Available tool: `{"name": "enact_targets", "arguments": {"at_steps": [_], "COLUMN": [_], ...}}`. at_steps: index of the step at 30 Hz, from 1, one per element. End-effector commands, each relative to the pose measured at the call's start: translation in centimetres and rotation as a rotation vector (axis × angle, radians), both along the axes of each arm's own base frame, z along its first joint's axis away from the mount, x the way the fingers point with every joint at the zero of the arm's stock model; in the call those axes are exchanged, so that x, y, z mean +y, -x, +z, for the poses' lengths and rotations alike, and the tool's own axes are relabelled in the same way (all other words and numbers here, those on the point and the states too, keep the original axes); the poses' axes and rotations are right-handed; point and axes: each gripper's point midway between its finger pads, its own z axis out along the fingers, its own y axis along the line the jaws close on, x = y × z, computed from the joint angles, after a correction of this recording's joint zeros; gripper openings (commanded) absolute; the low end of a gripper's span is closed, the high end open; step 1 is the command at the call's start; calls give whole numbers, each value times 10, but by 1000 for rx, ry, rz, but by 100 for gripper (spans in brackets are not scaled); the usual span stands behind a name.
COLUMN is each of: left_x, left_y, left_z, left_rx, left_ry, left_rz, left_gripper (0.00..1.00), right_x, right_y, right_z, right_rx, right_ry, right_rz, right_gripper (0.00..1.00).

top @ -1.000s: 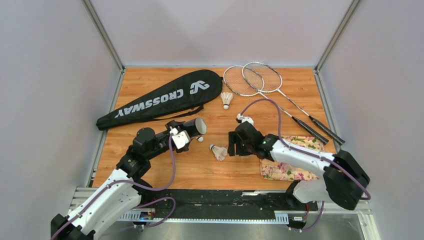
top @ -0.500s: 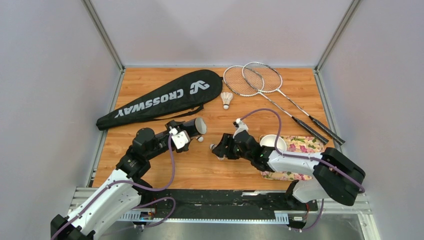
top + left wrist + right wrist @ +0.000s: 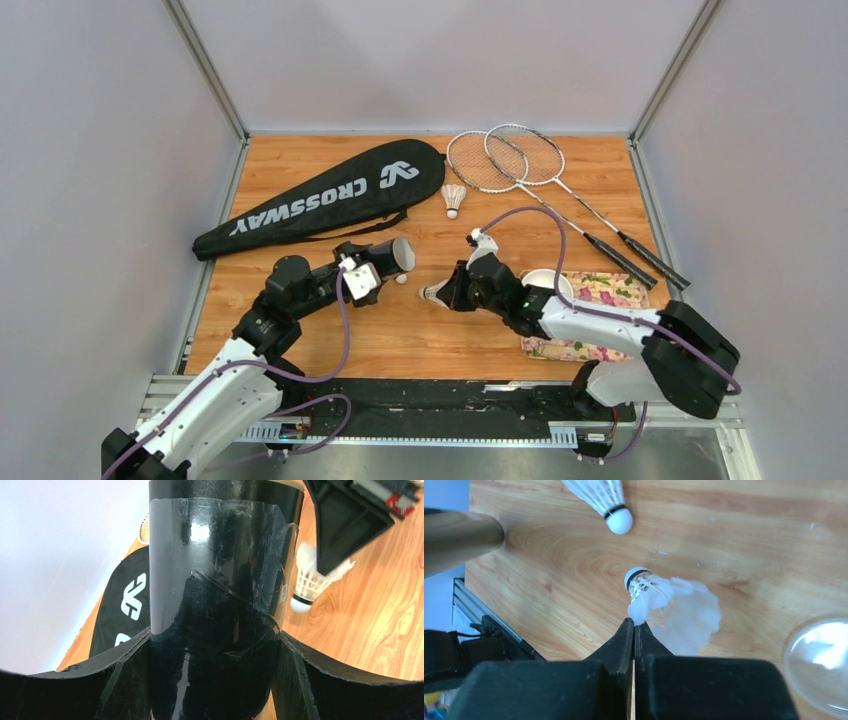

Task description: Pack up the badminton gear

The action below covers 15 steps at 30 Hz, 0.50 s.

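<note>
My left gripper (image 3: 365, 275) holds the long dark tube (image 3: 215, 580) above the table, tilted with its open end (image 3: 401, 252) toward the table's middle. A white shuttlecock (image 3: 401, 279) lies just below that end. My right gripper (image 3: 634, 625) is shut, pinching the feather edge of a second shuttlecock (image 3: 664, 605) that is on its side on the wood (image 3: 434, 293). A third shuttlecock (image 3: 453, 198) lies farther back. Two silver rackets (image 3: 520, 160) are crossed at the back right. The black CROSSWAY bag (image 3: 320, 198) lies at the back left.
A flower-patterned tray (image 3: 600, 290) sits at the right front under my right arm, and a small white bowl (image 3: 545, 283) stands at its left end. Metal frame rails (image 3: 205, 290) and grey walls close the table on three sides.
My right gripper has moved left from the tray to the near shuttlecock and shut on its feathers, uncovering the bowl. The left arm with the tube has stayed still.
</note>
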Motion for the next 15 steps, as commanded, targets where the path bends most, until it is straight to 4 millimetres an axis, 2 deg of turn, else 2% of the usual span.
{"name": "enact_targets", "arguments": {"at_steps": [1, 2, 3, 4, 5, 6, 8, 9, 12, 15], "left_x": [-10, -13, -14, -16, -19, -20, -24, -25, -28, -28], "left_y": [6, 9, 11, 14, 18, 20, 26, 28, 30, 31], "left_z": [13, 12, 11, 11, 10, 10, 9, 10, 9, 3], "left_rx": [-28, -21, -18, -16, -9, -7, 4, 3, 10, 43], "left_ry": [42, 42, 42, 43, 44, 43, 42, 43, 42, 30], "left_rz": [-68, -93, -104, -121, -148, -164, -205, -217, -240, -242], "left_gripper": [17, 17, 17, 16, 16, 16, 16, 16, 16, 16], "right_x": [-12, -14, -24, -29, -30, -35, -43, -45, -43, -34], "right_y": [-5, -10, 3, 6, 9, 21, 25, 30, 38, 45], "right_z": [68, 93, 92, 107, 135, 142, 162, 182, 210, 222], "right_rx": [-198, -245, -194, -236, -283, -260, -318, -334, -368, -365], "right_ry": [69, 73, 96, 104, 71, 61, 96, 94, 64, 21], "right_rz": [163, 179, 252, 307, 344, 409, 451, 470, 519, 565], "right_gripper": [0, 0, 0, 0, 0, 0, 0, 0, 0, 0]}}
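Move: The shuttlecock already pinched in the right hand is bound for the tube mouth, about 8 cm to that hand's left, 4 cm ahead and 12 cm above. A second shuttlecock lies about 8 cm ahead, 12 cm left and 4 cm below; a clear lid is level with it front to back, 9 cm right and 5 cm below. From the left hand, the tube mouth is some 6 cm right and 3 cm ahead, at about its height. The shuttlecock, still pinched by its feathers in the right fingers, is raised steeply some 23 cm, with a small shift to the right, to above the level of the tube mouth; the wrist tips up and swings counter-clockwise by some 30 degrees overall. Meanwhile the left hand keeps its grip on the tube, draws it slightly back and right, and turns it a little clockwise. ##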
